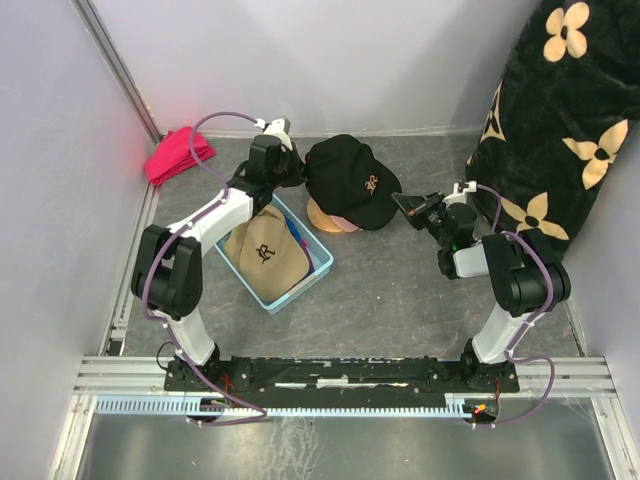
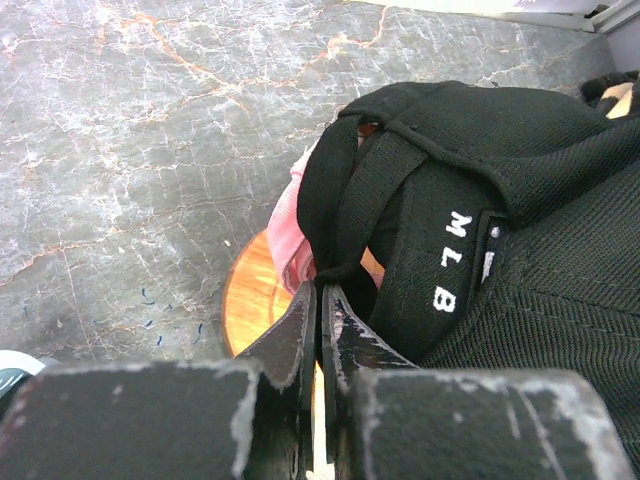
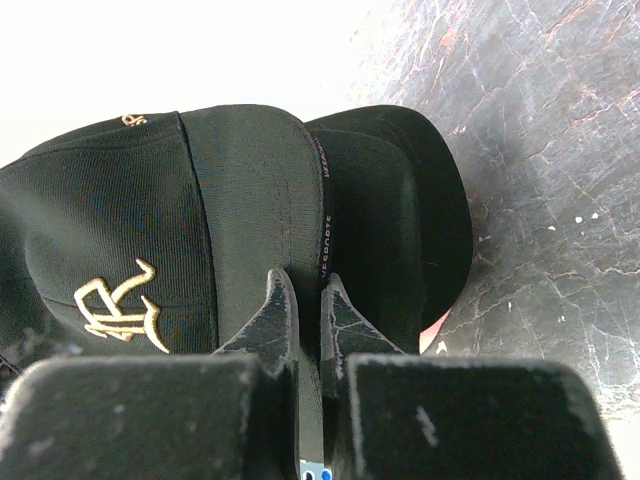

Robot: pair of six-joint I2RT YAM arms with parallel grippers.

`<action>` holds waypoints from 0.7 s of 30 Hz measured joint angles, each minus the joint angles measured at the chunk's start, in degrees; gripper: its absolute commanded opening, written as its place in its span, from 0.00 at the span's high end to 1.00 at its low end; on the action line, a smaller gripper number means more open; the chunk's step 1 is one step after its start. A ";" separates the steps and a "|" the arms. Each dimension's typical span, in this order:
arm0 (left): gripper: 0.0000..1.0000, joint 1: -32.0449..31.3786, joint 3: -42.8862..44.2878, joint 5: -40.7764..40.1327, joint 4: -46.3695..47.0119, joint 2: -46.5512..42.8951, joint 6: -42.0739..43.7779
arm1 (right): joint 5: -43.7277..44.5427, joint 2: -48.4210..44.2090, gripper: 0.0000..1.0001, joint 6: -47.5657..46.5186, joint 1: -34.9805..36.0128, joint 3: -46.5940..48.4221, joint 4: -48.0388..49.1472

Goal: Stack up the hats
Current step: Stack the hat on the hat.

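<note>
A black hat with a gold logo point(image 1: 352, 180) sits on top of a pile over a round wooden stand point(image 1: 318, 215). My left gripper point(image 1: 289, 163) is shut on the hat's rear strap point(image 2: 345, 210); pink hat fabric point(image 2: 288, 222) and the stand's wood point(image 2: 252, 300) show beneath it. My right gripper point(image 1: 404, 205) is shut on the front edge of the same hat's brim point(image 3: 250, 200). A second black brim point(image 3: 415, 220) lies under it, with a sliver of pink point(image 3: 436, 331) below. A tan hat point(image 1: 262, 254) lies in the blue basket point(image 1: 322, 270), over a blue one point(image 1: 298, 236).
A red-pink cloth bundle point(image 1: 178, 153) lies at the back left by the wall. A black blanket with cream flowers point(image 1: 560, 130) fills the back right corner. Grey marbled floor point(image 1: 400, 290) lies between basket and right arm. Metal rails point(image 1: 340, 372) run along the near edge.
</note>
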 measured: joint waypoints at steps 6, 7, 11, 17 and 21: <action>0.84 0.02 -0.26 -0.17 -0.81 -0.90 -0.52 | 1.36 -4.04 0.74 -2.14 0.02 -0.11 -5.03; 0.81 0.02 -0.28 -0.22 -1.07 -1.01 -0.59 | 1.73 -4.59 0.69 -2.45 0.02 -0.11 -5.95; 0.75 0.07 -0.33 -0.46 -1.60 -1.40 -0.81 | 3.30 -5.35 0.54 -6.16 0.35 -0.39 -12.44; 0.71 0.07 -0.33 -0.63 -3.08 -1.90 -0.83 | 4.79 -5.20 0.50 -9.44 0.17 -3.87 -24.06; 0.68 0.07 -0.31 -1.09 -4.00 -2.29 -0.83 | 5.11 -7.48 0.48 -10.69 0.22 -4.09 -26.88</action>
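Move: The black hat with the gold R, its brim between the right fingers, has its middle about 9 cm left of the right hand and 3 ahead. From the left hand, which grips its back strap, that middle is about 10 cm right, straight level ahead-wise. The wooden stand's base lies some 6 cm right, 5 back and 16 below the left hand, the blue basket about 8 left, 16 back and 14 below. Right fingers open off the brim, sinking about 8 cm and drawing back 5; left fingers part at the strap. ##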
